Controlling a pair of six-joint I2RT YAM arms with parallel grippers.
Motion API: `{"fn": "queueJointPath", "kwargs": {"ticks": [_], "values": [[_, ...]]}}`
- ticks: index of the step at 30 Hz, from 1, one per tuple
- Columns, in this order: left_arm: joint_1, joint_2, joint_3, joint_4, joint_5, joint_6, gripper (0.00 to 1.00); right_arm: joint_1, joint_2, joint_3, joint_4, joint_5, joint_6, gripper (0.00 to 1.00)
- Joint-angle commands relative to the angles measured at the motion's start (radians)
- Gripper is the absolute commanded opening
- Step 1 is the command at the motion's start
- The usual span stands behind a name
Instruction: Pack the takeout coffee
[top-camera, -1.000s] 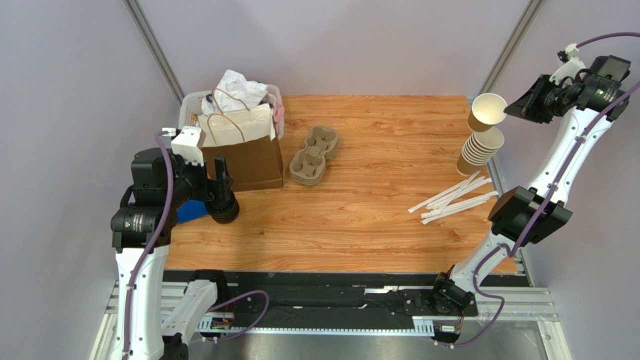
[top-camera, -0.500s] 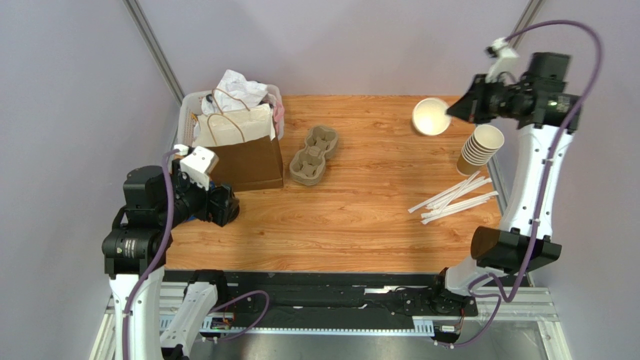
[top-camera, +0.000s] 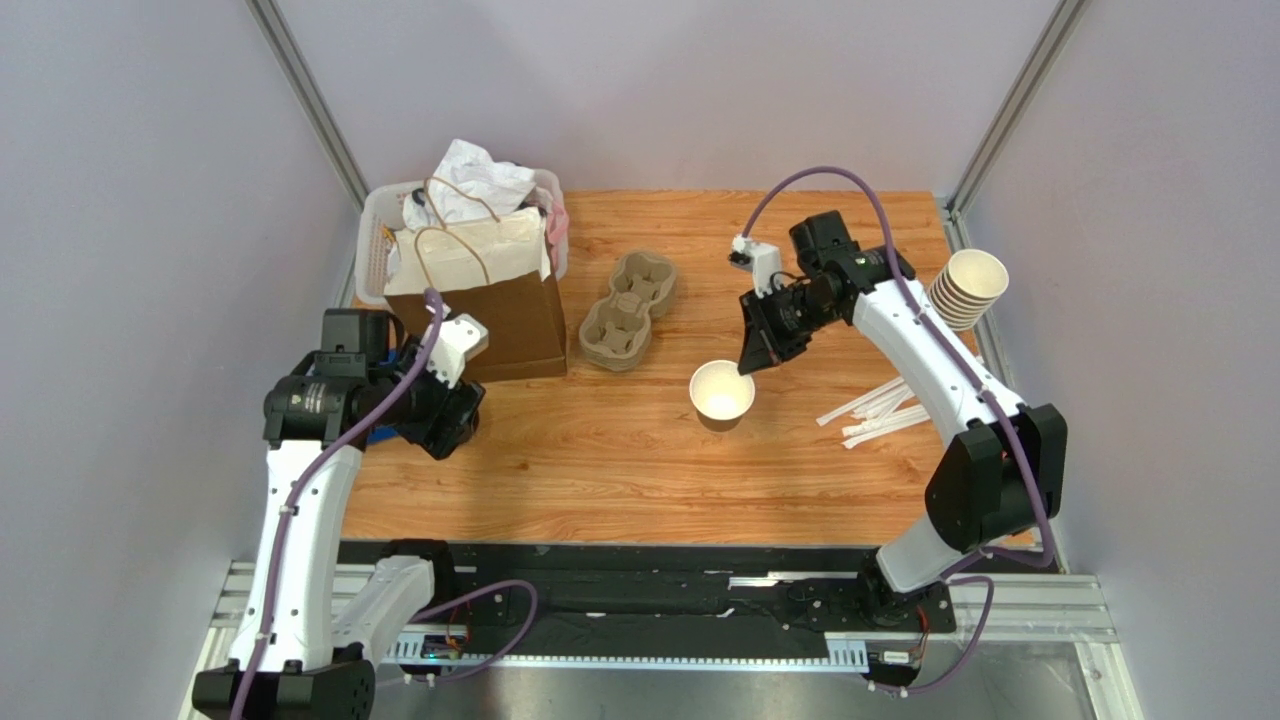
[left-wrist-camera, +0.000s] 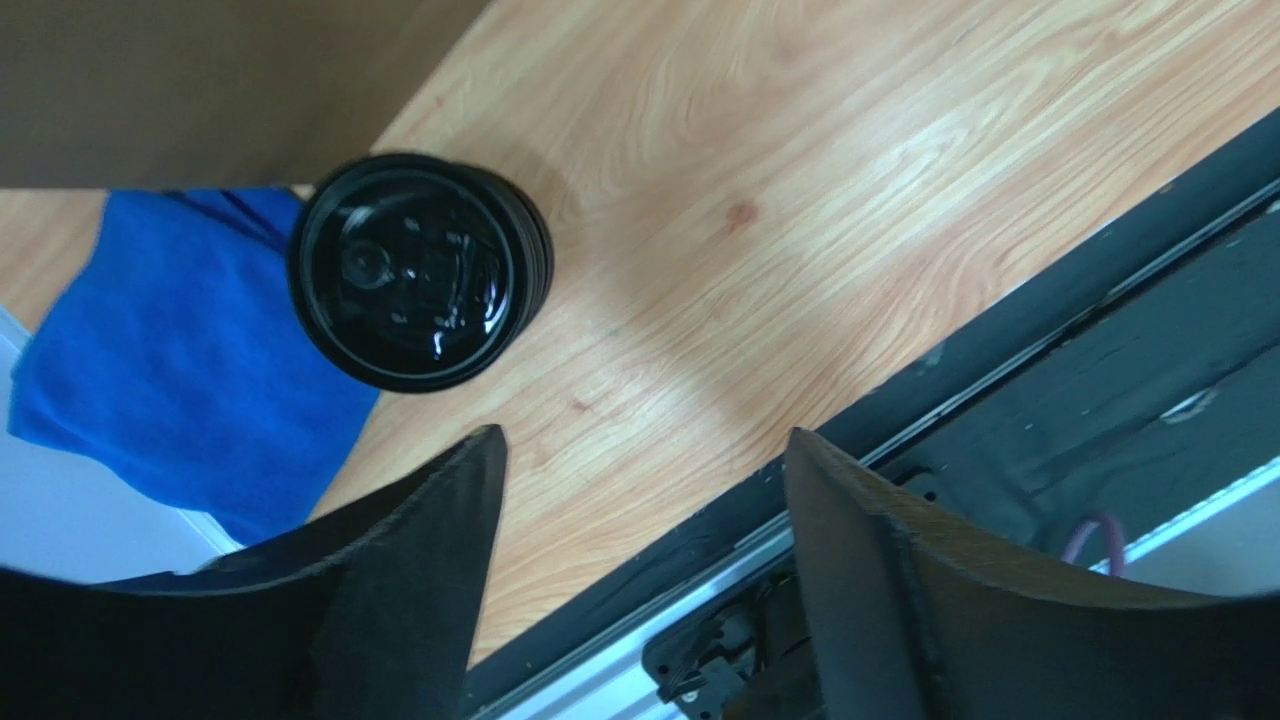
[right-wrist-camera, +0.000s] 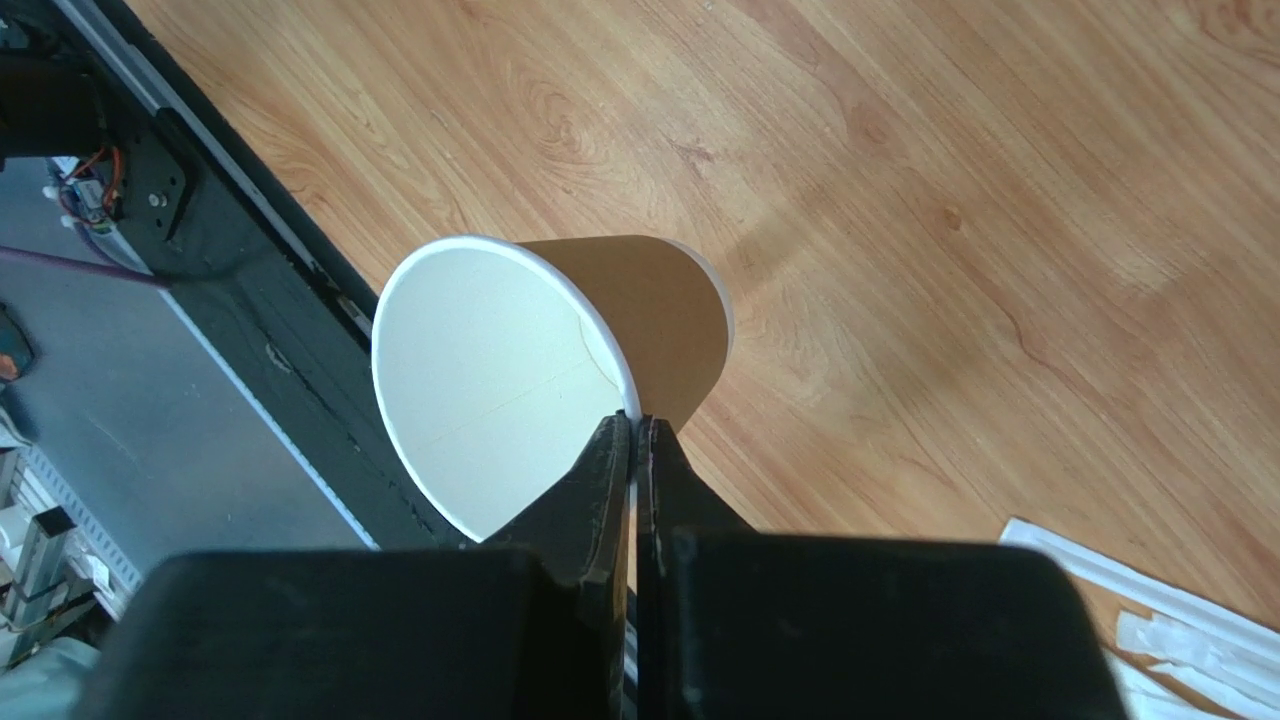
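Observation:
The takeout coffee is out of view. A lidless tan paper cup (top-camera: 721, 392) with a white inside (right-wrist-camera: 496, 375) is near the middle of the table, tilted. My right gripper (top-camera: 747, 360) is shut on its rim (right-wrist-camera: 633, 428), one finger inside and one outside the wall. A stack of black lids (left-wrist-camera: 418, 270) stands at the table's near left, partly over a blue cloth (left-wrist-camera: 181, 360). My left gripper (top-camera: 440, 416) hovers there, open and empty (left-wrist-camera: 643, 438), with the lids just beyond its fingertips and the table's front edge below them.
A brown paper bag (top-camera: 504, 323) stands at the back left in front of a clear bin (top-camera: 376, 210) of crumpled paper. Next to it lies a pulp cup carrier (top-camera: 628, 308). Stacked lidless cups (top-camera: 962, 288) and wrapped straws (top-camera: 887, 405) sit at the right.
My right arm has swung the cup from above the cup stack at the far right down to the table's middle. My left arm has turned and its jaws have narrowed a little.

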Motion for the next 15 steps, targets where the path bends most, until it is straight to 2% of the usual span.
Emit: {"fn": "queueJointPath", "kwargs": {"ticks": [1, 4, 10, 15], "values": [[0.004, -0.009, -0.074, 0.126, -0.082, 0.086, 0.66, 0.021, 0.028, -0.056, 0.16, 0.04, 0.05, 0.0], [0.002, 0.023, -0.122, 0.187, -0.104, 0.072, 0.58, 0.024, 0.049, -0.097, 0.203, 0.046, 0.074, 0.0], [0.002, 0.066, -0.199, 0.329, -0.182, 0.077, 0.56, 0.027, 0.077, -0.163, 0.278, 0.04, 0.11, 0.0], [0.002, 0.108, -0.225, 0.388, -0.181, 0.069, 0.55, 0.027, 0.115, -0.175, 0.309, 0.028, 0.125, 0.01]]}}
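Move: The stack of black lids stands about 9 cm ahead of the left hand, 3 cm to its left and 15 cm below; from that hand the paper bag's middle is some 21 cm ahead, 2 cm right and 9 below, the blue cloth 11 ahead, 15 left and 19 below. The bare table spot for the held cup lies about 1 cm back, 5 left and 17 below the right hand; the cup carrier is 17 ahead and 17 left, the straws level and 23 right, both also 17 below. The paper cup, still pinched by its rim in the right fingers, is lowered about 7 cm towards the bare table in front of the carrier, only the wrist tilting a little. The lid stack is approached by the left hand, which sinks first, then also moves forward and left over the table, its left side rising some 10 degrees; its fingers narrow to roughly half open without reaching the lids. ##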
